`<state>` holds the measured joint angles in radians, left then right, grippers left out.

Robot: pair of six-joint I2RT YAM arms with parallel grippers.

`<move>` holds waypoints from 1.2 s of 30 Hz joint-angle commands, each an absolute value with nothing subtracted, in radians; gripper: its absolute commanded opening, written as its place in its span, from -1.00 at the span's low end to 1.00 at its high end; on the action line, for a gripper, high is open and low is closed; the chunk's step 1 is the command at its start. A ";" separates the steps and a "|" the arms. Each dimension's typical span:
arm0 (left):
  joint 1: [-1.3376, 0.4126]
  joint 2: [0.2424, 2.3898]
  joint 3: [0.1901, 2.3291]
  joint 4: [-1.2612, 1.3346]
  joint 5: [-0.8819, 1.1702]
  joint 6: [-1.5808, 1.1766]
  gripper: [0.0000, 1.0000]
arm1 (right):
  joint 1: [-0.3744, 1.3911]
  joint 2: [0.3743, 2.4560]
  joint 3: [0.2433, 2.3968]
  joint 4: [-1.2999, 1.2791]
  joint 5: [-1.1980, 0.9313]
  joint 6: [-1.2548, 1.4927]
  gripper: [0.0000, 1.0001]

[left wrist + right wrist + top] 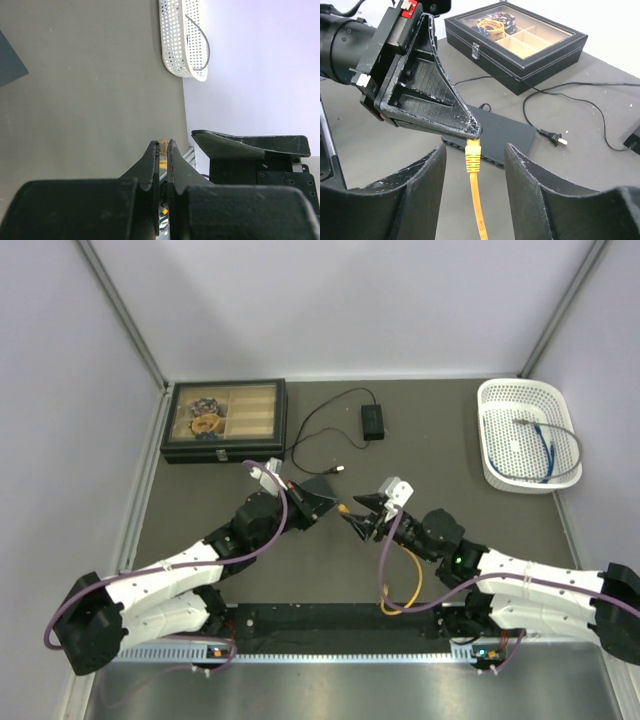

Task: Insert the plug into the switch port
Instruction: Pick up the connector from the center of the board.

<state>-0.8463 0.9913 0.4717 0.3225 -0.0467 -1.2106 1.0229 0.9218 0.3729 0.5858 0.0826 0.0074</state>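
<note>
The orange plug [472, 150] hangs well above the level of the dark grey switch [507, 132], which lies flat on the table. My left gripper [163, 144] is shut on the plug's tip, its black fingers [432, 100] reaching in from the left. My right gripper [475, 148] stands open, one finger on each side of the flat orange cable [479, 205] without touching it. From above, the plug [344, 508] sits between both grippers, and the cable [413, 585] loops back toward the right arm. The ports themselves are mostly hidden by the left fingers.
A black compartment case [224, 420] with a clear top stands at the back left. A small black power brick [372, 421] with its thin lead lies behind the switch, the lead's two-pin end [555, 137] near the switch. A white basket [527, 435] with a blue cable sits back right.
</note>
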 commanded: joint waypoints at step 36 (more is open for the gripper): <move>-0.851 0.969 0.457 0.411 -0.051 -1.281 -1.00 | 1.023 1.055 0.407 0.701 0.044 -0.026 -0.57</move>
<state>-0.8463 0.9905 0.4595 0.3435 -0.0471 -1.2629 1.0229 1.0431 0.3740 0.6662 0.0650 -0.0269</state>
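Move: The yellow connector, held at the left fingertips, hangs just in front of the open right fingers, about 1 cm ahead, 1 cm to the left and 2 cm below the right hand point. From that hand the flat black switch on the table is some 9 cm ahead and 10 cm left, and the black power plug about 16 cm ahead and 3 cm left, both roughly 17 cm lower. From the left hand the connector is about 1 cm ahead, 1 cm right and 2 cm down. The right hand eases about 2 cm down and a good 1 cm left towards the yellow connector, drifting slightly forward with almost no turn of the wrist, while its fingers narrow from half open to about a fifth, one on each side of the connector's ribbed boot; whether the pads touch it can't be told. The left hand stays practically in place with its fingers shut, still pinching the connector's upper end so that the cable hangs down between the right fingers. ##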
